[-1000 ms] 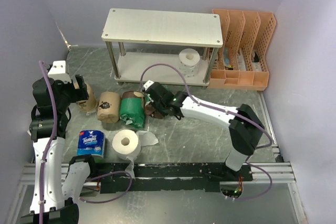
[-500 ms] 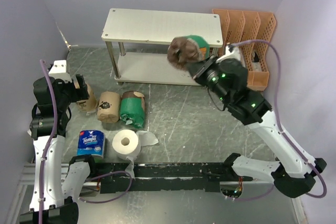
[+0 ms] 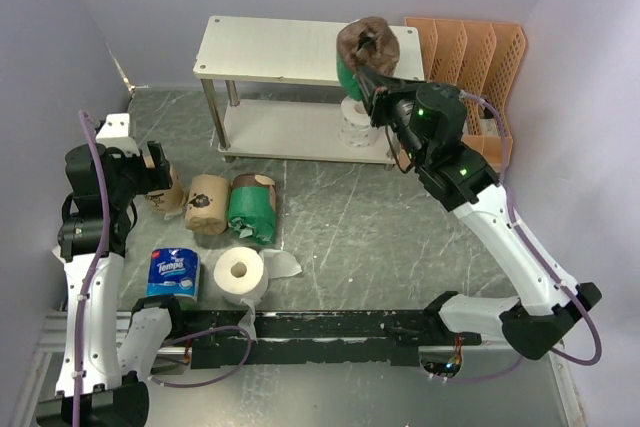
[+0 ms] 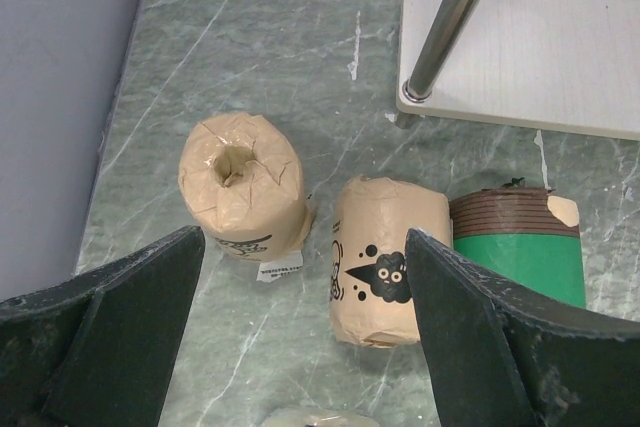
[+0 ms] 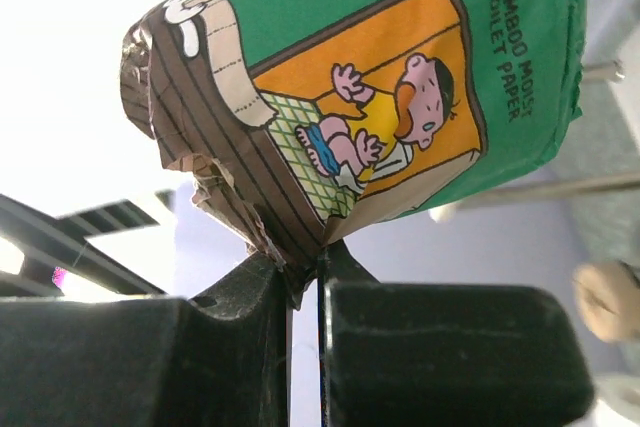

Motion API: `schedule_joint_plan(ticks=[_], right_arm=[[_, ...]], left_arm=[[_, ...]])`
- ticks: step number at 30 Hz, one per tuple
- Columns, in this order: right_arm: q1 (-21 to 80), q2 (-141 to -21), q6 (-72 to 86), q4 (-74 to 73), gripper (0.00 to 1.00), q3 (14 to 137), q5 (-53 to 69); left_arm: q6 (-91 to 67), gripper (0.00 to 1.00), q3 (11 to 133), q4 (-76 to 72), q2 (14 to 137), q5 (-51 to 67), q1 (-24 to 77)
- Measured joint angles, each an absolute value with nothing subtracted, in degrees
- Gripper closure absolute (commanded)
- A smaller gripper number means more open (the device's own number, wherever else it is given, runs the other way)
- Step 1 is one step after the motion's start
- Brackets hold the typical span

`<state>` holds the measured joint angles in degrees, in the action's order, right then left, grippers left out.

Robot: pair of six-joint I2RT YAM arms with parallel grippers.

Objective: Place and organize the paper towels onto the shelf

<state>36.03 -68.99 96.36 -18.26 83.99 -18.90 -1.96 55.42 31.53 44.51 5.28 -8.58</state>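
Observation:
My right gripper (image 3: 377, 80) is shut on the crumpled brown end of a green-wrapped toilet paper roll (image 3: 367, 47), held in the air over the right end of the shelf's top board (image 3: 290, 50). In the right wrist view the fingers (image 5: 305, 272) pinch the wrapper of that roll (image 5: 400, 77). A bare white roll (image 3: 354, 125) stands on the lower board. My left gripper (image 4: 305, 332) is open above two tan rolls, one upright (image 4: 243, 187) and one lying (image 4: 388, 262), next to a lying green roll (image 4: 518, 252). A blue Tempo roll (image 3: 173, 274) and a white roll (image 3: 240, 274) stand nearer.
An orange slotted file rack (image 3: 465, 97) stands right of the shelf, close to my right arm. A loose scrap of tissue (image 3: 284, 265) lies beside the near white roll. A black rail (image 3: 340, 327) runs along the near edge. Grey walls close in left and right.
My right arm has lifted the green roll off the table beside the other green roll and swung it up over the shelf's right end. The left arm has stayed put.

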Motion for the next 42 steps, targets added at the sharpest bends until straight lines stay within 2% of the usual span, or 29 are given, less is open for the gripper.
schedule_joint_plan(ticks=[3, 6, 10, 15, 21, 25, 29, 33, 35, 42], right_arm=[[32.4, -71.1, 103.7, -17.5, 1.0, 85.2, -21.4], [25.4, -77.9, 108.6, -19.1, 1.0, 94.1, -20.8], [19.0, -86.0, 110.9, -20.9, 1.0, 103.9, -20.8], [15.2, -90.7, 113.0, -24.4, 1.0, 108.9, -18.1], [13.2, -92.8, 113.6, -27.7, 1.0, 108.8, -15.9], [13.4, -92.2, 113.2, -26.8, 0.91, 106.8, -16.0], [13.3, -92.0, 111.9, -25.3, 0.95, 106.5, -15.7], [13.4, -92.3, 110.8, -24.9, 0.91, 107.5, -14.6], [13.6, -92.6, 110.4, -24.4, 0.84, 108.1, -14.3], [15.6, -93.3, 107.1, -22.1, 0.22, 109.7, -15.5]], left_arm=[[-2.0, 0.06, 55.4, 31.6, 45.1, 5.4, -8.6], [-2.0, 0.06, 55.4, 31.6, 45.5, 5.3, -8.6], [-2.0, 0.06, 55.4, 31.5, 45.5, 5.2, -8.6], [-2.0, 0.06, 55.4, 31.5, 45.5, 5.2, -8.5], [-2.0, 0.07, 55.4, 31.5, 45.6, 5.1, -8.5], [-2.0, 0.07, 55.4, 31.5, 45.6, 5.1, -8.5], [-2.0, 0.06, 55.4, 31.5, 45.6, 5.1, -8.5], [-2.0, 0.06, 55.4, 31.5, 45.6, 5.2, -8.5], [-2.0, 0.06, 55.4, 31.5, 45.6, 5.2, -8.5], [-2.0, 0.06, 55.4, 31.5, 45.6, 5.2, -8.5]])
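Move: The spot for the green-and-brown paper roll still pinched in the right hand, the top shelf's right end, lies about 18 cm ahead, 9 cm to the right and 6 cm below. From that hand, the white roll on the lower shelf is roughly 16 cm ahead, 6 cm right and 32 cm down, the peach rack 20 cm ahead, 32 cm right and 32 cm down. From the left hand, the spot is about 24 cm ahead, 57 cm right and 14 cm higher. The right hand swings the roll 16 cm forward and 12 cm right onto the top shelf, then releases it. ##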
